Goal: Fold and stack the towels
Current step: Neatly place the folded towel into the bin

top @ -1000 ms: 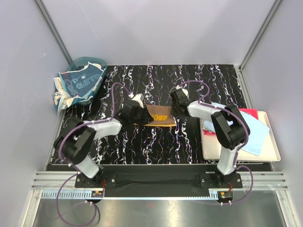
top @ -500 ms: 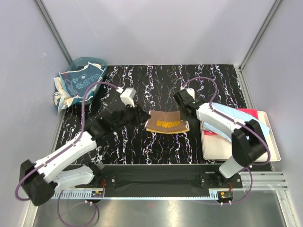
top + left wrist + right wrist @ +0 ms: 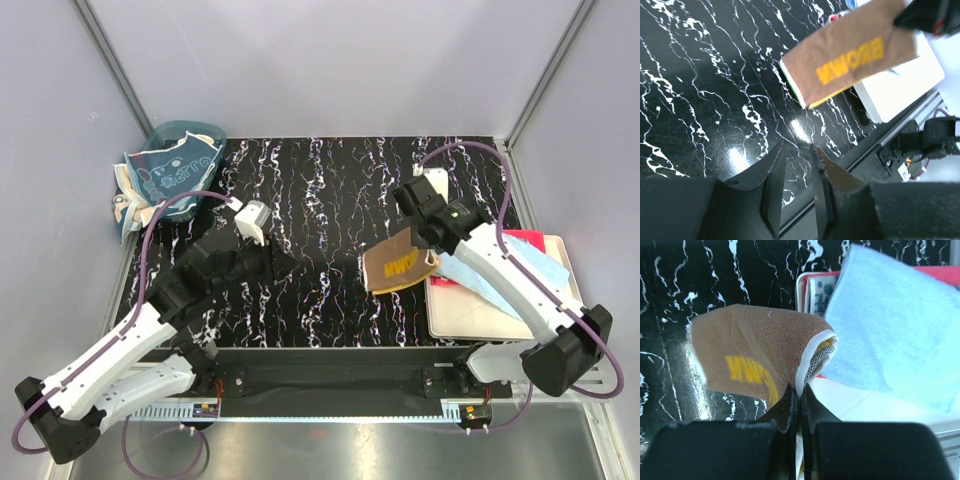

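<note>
My right gripper (image 3: 800, 390) is shut on the edge of a folded brown-orange towel (image 3: 760, 350) with yellow lettering. It hangs in the air just left of the cream tray (image 3: 500, 322), and the same towel (image 3: 398, 268) shows from above. On the tray lie a light blue towel (image 3: 895, 325), a red towel (image 3: 945, 272) and a patterned one (image 3: 820, 290). My left gripper (image 3: 797, 150) is open with nothing between its fingers, above the marbled table and well left of the held towel (image 3: 850, 57).
A teal plastic basket (image 3: 175, 175) with more crumpled cloths stands at the back left corner. The black marbled table (image 3: 330, 190) ends at a metal rail along the near edge. White walls close in the back and both sides.
My right gripper has lifted the folded towel off the table's middle and carried it right, to the tray's edge. My left arm has drawn back to the left, its jaws a little wider.
</note>
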{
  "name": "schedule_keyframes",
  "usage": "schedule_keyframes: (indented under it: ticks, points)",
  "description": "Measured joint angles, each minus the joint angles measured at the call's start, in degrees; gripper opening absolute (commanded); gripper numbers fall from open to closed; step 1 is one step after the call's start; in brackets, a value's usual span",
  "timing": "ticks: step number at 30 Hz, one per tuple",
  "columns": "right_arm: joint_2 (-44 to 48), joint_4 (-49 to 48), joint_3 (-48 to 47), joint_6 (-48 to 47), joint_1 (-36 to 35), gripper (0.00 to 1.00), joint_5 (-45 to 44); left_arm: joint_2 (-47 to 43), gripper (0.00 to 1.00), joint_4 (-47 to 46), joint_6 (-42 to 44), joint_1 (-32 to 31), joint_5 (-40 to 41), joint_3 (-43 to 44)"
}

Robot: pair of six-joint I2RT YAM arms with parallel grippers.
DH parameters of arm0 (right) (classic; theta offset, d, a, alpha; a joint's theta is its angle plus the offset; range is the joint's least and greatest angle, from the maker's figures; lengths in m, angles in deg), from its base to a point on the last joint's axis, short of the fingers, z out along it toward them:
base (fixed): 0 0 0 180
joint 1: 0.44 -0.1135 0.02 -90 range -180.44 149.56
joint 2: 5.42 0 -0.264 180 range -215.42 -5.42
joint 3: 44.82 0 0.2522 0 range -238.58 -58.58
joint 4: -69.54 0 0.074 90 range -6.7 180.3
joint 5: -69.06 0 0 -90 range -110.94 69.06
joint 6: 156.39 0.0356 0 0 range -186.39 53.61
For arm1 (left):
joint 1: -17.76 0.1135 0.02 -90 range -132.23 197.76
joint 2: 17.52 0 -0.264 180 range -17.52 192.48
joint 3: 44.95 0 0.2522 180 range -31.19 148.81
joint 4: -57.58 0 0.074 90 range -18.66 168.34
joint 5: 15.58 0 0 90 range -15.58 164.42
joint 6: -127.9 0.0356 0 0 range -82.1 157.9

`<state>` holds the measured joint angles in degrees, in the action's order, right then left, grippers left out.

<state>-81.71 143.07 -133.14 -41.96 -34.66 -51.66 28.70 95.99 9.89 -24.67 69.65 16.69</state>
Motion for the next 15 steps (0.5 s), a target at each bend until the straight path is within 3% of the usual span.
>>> schedule_keyframes:
  ticks: [15]
  points:
    - [-0.55,10.14,-16.35,-0.33,-0.02,0.0,-2.93,-1.25,0.31,2.58,2.4,0.0,-4.5,-0.68]
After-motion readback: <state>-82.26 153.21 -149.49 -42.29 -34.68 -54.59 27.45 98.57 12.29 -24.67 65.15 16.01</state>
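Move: The bin's middle lies roughly 19 cm to the right of the right hand, a couple of centimetres nearer the base and some 18 cm below. On its stack, the blue towel is about 19 cm right and 3 cm ahead of the hand, and the red towel's bare end some 26 cm right and 8 cm ahead. From the left hand the bin is about 49 cm right, nearly level and 22 cm down. The right hand lifts the pinched brown towel about 8 cm beside the bin's left edge, fingers still shut. ##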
